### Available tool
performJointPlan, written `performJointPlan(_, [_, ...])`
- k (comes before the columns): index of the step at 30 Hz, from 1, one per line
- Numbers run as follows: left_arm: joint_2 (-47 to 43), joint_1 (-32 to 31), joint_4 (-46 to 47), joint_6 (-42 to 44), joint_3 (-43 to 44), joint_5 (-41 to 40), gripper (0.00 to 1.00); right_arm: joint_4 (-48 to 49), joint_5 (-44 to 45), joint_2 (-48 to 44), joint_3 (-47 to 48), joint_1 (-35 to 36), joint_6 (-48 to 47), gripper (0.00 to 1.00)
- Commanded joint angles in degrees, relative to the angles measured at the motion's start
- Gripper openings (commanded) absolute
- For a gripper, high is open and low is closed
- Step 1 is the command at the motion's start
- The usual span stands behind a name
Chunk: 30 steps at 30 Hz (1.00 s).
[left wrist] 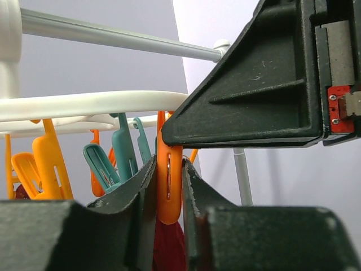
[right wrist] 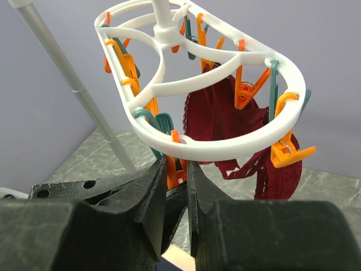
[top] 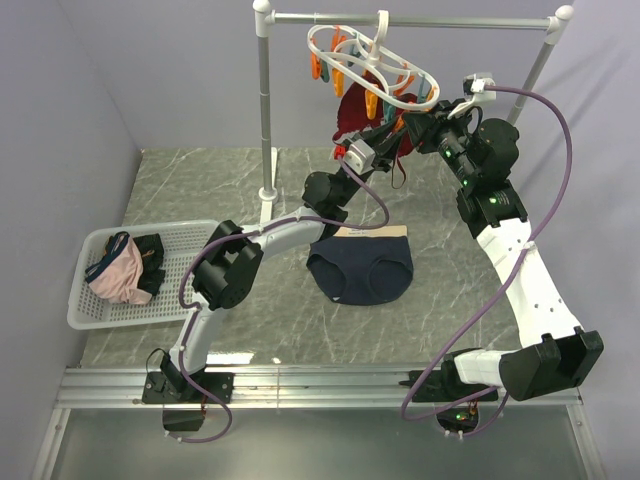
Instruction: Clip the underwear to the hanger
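Observation:
The hanger (top: 383, 25) hangs from the rail, its white ring (left wrist: 84, 104) (right wrist: 225, 147) carrying orange and teal clips. The navy underwear (top: 360, 268) lies flat on the table below; its beige band edge (right wrist: 179, 258) peeks out under my right jaws. My left gripper (top: 392, 130) (left wrist: 169, 164) is raised to the ring and shut on an orange clip (left wrist: 169, 189). My right gripper (top: 415, 122) (right wrist: 176, 164) is shut on an orange clip (right wrist: 179, 169) under the ring's near rim, apparently the same one. Its black finger (left wrist: 254, 84) crosses above my left jaws.
A maroon garment (top: 352, 115) (right wrist: 220, 113) hangs clipped to the hanger. The grey rail stand's pole (top: 265, 120) rises left of both grippers. A white basket (top: 85, 300) at the table's left holds a pink garment (top: 120, 280) and dark ones.

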Motion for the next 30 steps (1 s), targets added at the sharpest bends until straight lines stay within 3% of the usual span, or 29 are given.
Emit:
performJointPlan(1, [-0.5,0.1,0.8,-1.0,0.9,1.1,0.22,1.4,-0.6,-1.6,0.1,-0.3,0.2,0.0])
performJointPlan(5, [-0.4,0.1,0.8,-1.3,1.4,1.4,0.11,0.7,-1.1,-1.2,0.4,-0.4,0.3,0.06])
performJointPlan(9, [-0.4,0.0,1.0,-1.3,1.3,1.4,0.06,0.4,-1.3,-0.6,0.4,-0.3,0.3,0.27])
performJointPlan(13, [-0.7,0.1,1.5,-1.4,0.9,1.7,0.03,0.3,-0.7,0.0,0.8,-0.4,0.6,0.38])
performJointPlan(25, [-1.0,0.0,2.2,-1.7,0.4,2.5,0.02,0.7,-0.1,1.9,1.7,-0.4,2.4,0.49])
performJointPlan(30, [-1.0,0.0,2.8,-2.1,0.2,2.9,0.02,1.6,0.0,1.7,1.4,-0.4,2.3,0.48])
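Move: The orange clip at the near right end of the hanger is already between both hands' fingertips, practically at both hand points: the left hand grips its lower end from below, while the right pinches it from its own side. From the right hand, the hanger rim passes about 3 cm above, level otherwise; a teal clip sits roughly 2 cm ahead, 2 cm left and 1 cm up; and the red bra hangs some 9 cm ahead, 3 cm left and slightly lower. The left hand stays in place, still gripping the orange clip's lower end from below, and does not turn, while the right fingers spread from their pinch to about half open and let go of it. Once its fingers are opening, the right hand eases about 1.5 cm down and forward under the rim, its fingertips tipping down a few degrees and staying close around the clip. ##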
